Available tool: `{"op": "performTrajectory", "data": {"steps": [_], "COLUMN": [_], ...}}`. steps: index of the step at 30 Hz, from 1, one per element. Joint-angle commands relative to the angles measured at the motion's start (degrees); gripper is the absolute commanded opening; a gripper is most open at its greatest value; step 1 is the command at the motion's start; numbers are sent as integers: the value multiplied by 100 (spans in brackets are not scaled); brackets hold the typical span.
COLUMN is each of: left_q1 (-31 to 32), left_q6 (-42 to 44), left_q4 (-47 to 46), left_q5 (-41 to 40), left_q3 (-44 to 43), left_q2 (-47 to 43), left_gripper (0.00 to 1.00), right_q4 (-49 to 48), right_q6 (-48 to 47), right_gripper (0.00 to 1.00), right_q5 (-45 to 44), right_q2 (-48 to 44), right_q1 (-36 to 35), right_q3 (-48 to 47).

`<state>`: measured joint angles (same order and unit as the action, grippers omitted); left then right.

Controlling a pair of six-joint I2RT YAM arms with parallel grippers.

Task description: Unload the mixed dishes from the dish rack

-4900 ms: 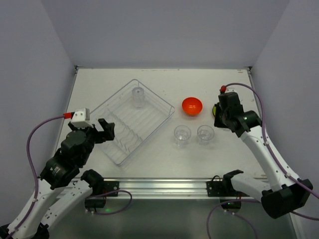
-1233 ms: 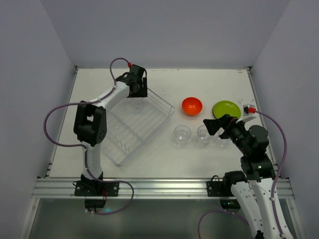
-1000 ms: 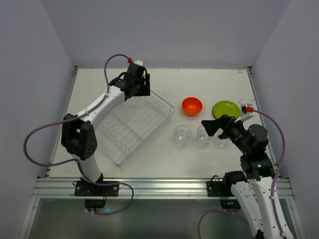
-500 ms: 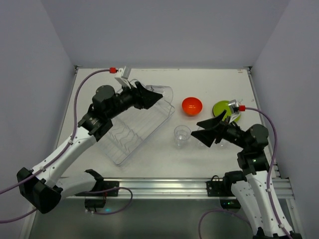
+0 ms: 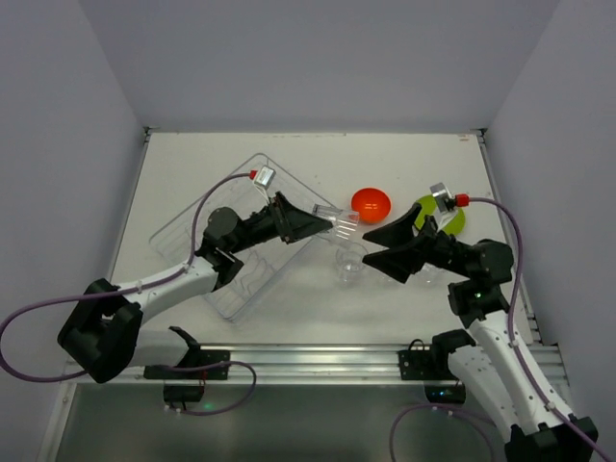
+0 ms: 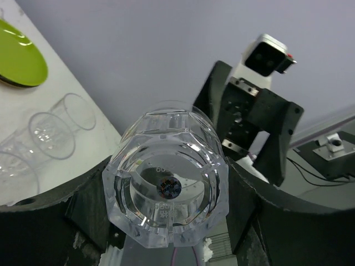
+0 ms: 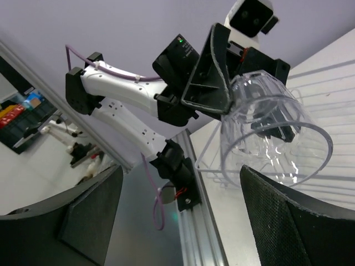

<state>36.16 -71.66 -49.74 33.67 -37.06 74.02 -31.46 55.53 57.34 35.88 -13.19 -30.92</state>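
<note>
My left gripper is shut on a clear tumbler and holds it on its side in the air, past the right edge of the see-through dish rack. The left wrist view shows the tumbler's base clamped between the dark fingers. My right gripper stands open and points left at the tumbler; its wrist view shows the tumbler's mouth just ahead of its fingers. An orange-red bowl and a lime-green plate lie on the table.
Another clear tumbler stands on the table under the two grippers. In the left wrist view, three tumblers stand in a row near the green plate. The metal rail runs along the near edge.
My left arm has carried the tumbler out of the rack's far corner and rightward to mid-table. My right gripper has swung left and up to face it, and its jaws have opened wide.
</note>
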Motion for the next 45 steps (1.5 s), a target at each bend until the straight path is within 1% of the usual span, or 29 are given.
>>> {"op": "performTrajectory", "data": {"steps": [1, 6, 10, 14, 15, 18, 19, 21, 23, 24, 25, 26, 27, 29, 30, 31, 33, 34, 35, 36, 37, 38, 39, 40, 41, 42, 43, 44, 45], "left_q1": [66, 207, 286, 321, 330, 383, 400, 400, 400, 400, 400, 400, 400, 400, 400, 400, 400, 400, 400, 400, 400, 400, 400, 400, 400, 400, 400, 400, 392], "left_q6": [-691, -648, -613, -630, -621, -630, -613, -612, -586, -534, -499, -463, -385, -227, 27, 186, 633, 818, 985, 1370, 1565, 1741, 2056, 2207, 2304, 2532, 2751, 2754, 2971], "left_q4": [-1697, -1759, -1750, -1741, -1750, -1750, -1759, -1785, -1803, -1803, -1803, -1803, -1785, -1435, -1242, -762, -127, 633, 1076, 1480, 2302, 2772, 3159, 3850, 4136, 4365, 4741, 4936, 5513], "left_q5": [140, 8, -308, -431, -458, -528, -528, -528, -528, -519, -519, -519, -519, -546, -659, -738, -1053, -1195, -1553, -1774, -2011, -2266, -2790, -3031, -3346, -3567, -3769, -3867, -3964], "left_q3": [128, 278, 629, 779, 796, 867, 884, 911, 928, 920, 928, 920, 937, 902, 893, 850, 779, 666, 587, 516, 341, 244, 147, 68, -29, -64, -108, -161, -231], "left_q2": [-72, -98, -160, -142, -142, -151, -151, -160, -168, -195, -212, -230, -300, -405, -554, -642, -992, -1116, -1396, -1556, -1696, -1863, -2178, -2338, -2705, -2909, -3285, -3445, -3612], "left_gripper": [0, 0, 0, 0, 0, 0, 0, 0, 0, 0, 0, 0, 0, 15, 28, 66, 93, 98, 100, 100, 100, 100, 100, 100, 100, 100, 100, 100, 100], "right_q4": [-405, -360, -702, -1291, -1344, -1415, -1450, -1485, -1512, -1521, -1521, -1486, -1399, -996, -802, -591, 225, 733, 1034, 1350, 1988, 2291, 2607, 3237, 3608, 3978, 4677, 5032, 5401], "right_q6": [-94, -437, -464, -446, -472, -517, -517, -525, -534, -552, -569, -613, -657, -919, -1043, -1192, -1631, -1746, -2086, -2229, -2378, -2632, -2713, -2783, -2923, -2986, -3091, -3118, -3136], "right_gripper": [87, 82, 61, 55, 47, 40, 32, 28, 20, 9, 4, 0, 0, 0, 0, 0, 0, 0, 0, 0, 0, 0, 0, 0, 0, 0, 0, 0, 0], "right_q5": [-267, -707, -707, -821, -873, -944, -953, -979, -1014, -1041, -1154, -1216, -1277, -1461, -1524, -1603, -1928, -2007, -2121, -2374, -2533, -2718, -3242, -3577, -3920, -4280, -5050, -5466, -5897], "right_q2": [410, 779, 1078, 1255, 1281, 1465, 1579, 1668, 1738, 1738, 1721, 1634, 1572, 1423, 1265, 1185, 958, 895, 825, 676, 597, 517, 430, 281, 236, 201, 218, 253, 305], "right_q1": [-359, -1001, -1194, -1300, -1335, -1353, -1370, -1379, -1379, -1379, -1379, -1379, -1379, -1388, -1379, -1379, -1379, -1379, -1379, -1370, -1370, -1370, -1370, -1370, -1370, -1370, -1362, -1362, -1344], "right_q3": [-28, -186, -275, -187, -178, -195, -195, -204, -187, -152, -117, -99, -90, -116, -169, -204, -326, -371, -432, -563, -643, -713, -862, -959, -1056, -1318, -1477, -1635, -1967]}}
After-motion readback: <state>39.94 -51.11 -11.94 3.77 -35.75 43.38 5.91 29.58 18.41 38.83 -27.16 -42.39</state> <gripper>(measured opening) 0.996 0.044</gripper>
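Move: My left hand holds the clear glass near its base, the glass's middle about 3 cm to that hand's right; my open right gripper is some 11 cm right and 6 cm back of the left hand. From my right hand the held glass lies about 9 cm left, 5 cm ahead and 4 cm lower. On the table some 28 cm below my right hand, one glass stands 7 cm ahead and 3 cm left, another 7 cm ahead and 8 cm right; the orange bowl is about 26 cm ahead, 4 cm right. I bring my right hand about 5 cm left, slightly down and forward, to the held glass, closing its open fingers until they pinch the wall at the rim, while my left hand eases back a little and holds. Then I open the left fingers and draw that hand about 8 cm left, turning it counter-clockwise; my right hand carries the glass forward and right, swinging clockwise. ##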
